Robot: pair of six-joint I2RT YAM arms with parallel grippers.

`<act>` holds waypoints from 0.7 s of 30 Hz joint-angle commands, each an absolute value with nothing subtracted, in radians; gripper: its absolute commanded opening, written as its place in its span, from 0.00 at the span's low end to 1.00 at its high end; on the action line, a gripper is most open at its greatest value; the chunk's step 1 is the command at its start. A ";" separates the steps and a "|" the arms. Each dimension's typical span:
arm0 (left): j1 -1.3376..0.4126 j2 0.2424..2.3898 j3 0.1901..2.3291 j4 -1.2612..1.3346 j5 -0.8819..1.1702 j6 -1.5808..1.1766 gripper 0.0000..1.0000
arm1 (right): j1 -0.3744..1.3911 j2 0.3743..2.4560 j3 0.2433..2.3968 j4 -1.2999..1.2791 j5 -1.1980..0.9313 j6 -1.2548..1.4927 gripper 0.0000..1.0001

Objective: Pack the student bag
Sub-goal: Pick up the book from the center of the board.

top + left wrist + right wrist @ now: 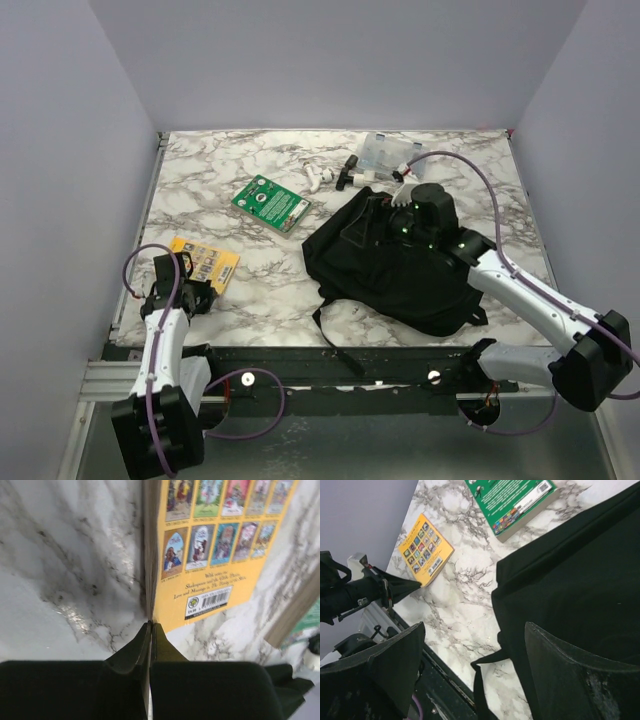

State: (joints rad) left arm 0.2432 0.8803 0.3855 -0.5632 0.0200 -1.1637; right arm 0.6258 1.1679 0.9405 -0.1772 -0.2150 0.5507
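Note:
The student bag [400, 275] [580, 580] is a black backpack lying flat on the marble, right of centre, a strap trailing to the near edge. My right gripper [385, 218] [474, 627] hovers open above its left part with nothing between its fingers. A yellow book [208, 263] [215, 545] [425, 547] lies at the near left. My left gripper [190, 290] [151, 626] is shut, and its tips touch the book's near corner. I see the corner pinched between them.
A green book [271, 203] [512, 500] lies at mid-table. A clear plastic box [385, 150], small white items [320, 178] and a black item [350, 175] sit at the back. The black rail [330, 365] runs along the near edge.

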 commanded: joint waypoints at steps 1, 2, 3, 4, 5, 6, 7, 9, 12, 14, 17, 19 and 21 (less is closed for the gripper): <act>0.252 0.745 0.373 -0.495 0.178 -1.106 0.00 | 0.668 1.234 0.926 -0.081 -0.307 0.633 0.84; 0.252 0.720 0.373 -0.479 0.211 -1.120 0.00 | 0.690 1.246 0.920 -0.047 -0.318 0.659 0.84; 0.251 0.694 0.372 -0.469 0.248 -1.135 0.00 | 0.702 1.266 0.910 0.004 -0.338 0.690 0.84; 0.252 0.672 0.372 -0.461 0.280 -1.154 0.00 | 0.712 1.293 0.899 0.071 -0.362 0.743 0.84; 0.251 0.659 0.375 -0.457 0.316 -1.170 0.00 | 0.716 1.318 0.891 0.120 -0.393 0.819 0.84; 0.251 0.646 0.378 -0.455 0.343 -1.189 0.00 | 0.722 1.356 0.890 0.176 -0.419 0.880 0.84; 0.251 0.638 0.382 -0.454 0.368 -1.201 0.00 | 0.735 1.387 0.895 0.210 -0.433 0.949 0.84; 0.250 0.632 0.386 -0.450 0.406 -1.228 0.00 | 0.770 1.450 0.902 0.281 -0.433 1.047 0.84; 0.250 0.631 0.381 -0.437 0.481 -1.262 0.00 | 0.797 1.561 0.914 0.374 -0.434 1.210 0.83; 0.250 0.628 0.372 -0.436 0.519 -1.274 0.00 | 0.805 1.639 0.953 0.379 -0.453 1.287 0.81; 0.251 0.620 0.353 -0.415 0.554 -1.296 0.00 | 0.834 1.703 0.997 0.358 -0.398 1.343 0.81; 0.250 0.615 0.341 -0.405 0.589 -1.307 0.00 | 0.847 1.737 1.037 0.297 -0.352 1.359 0.81; 0.250 0.610 0.335 -0.396 0.602 -1.308 0.00 | 0.853 1.763 1.057 0.278 -0.334 1.376 0.81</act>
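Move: The yellow book lies on the board with its near right corner already pinched in the left fingers; its middle is about 7 cm ahead of that hand, 3 cm to its left and 1 cm lower. The empty right hand hovers high, with the book roughly 42 cm to its left, 3 cm back and 21 cm below. From that same hand, the green book is about 14 cm ahead and 22 cm left, and the black bag's middle 11 cm right and 3 cm back, both some 20 cm below. The yellow book, still pinched by its corner, is drawn up about 9 cm and 7 cm to the right by the left hand, which tilts its fingers outward and rolls. Meanwhile the right hand, kept wide open, sweeps about 15 cm left and 9 cm down to meet the book's free right end, its fingers tipping some 40 degrees steeper. ##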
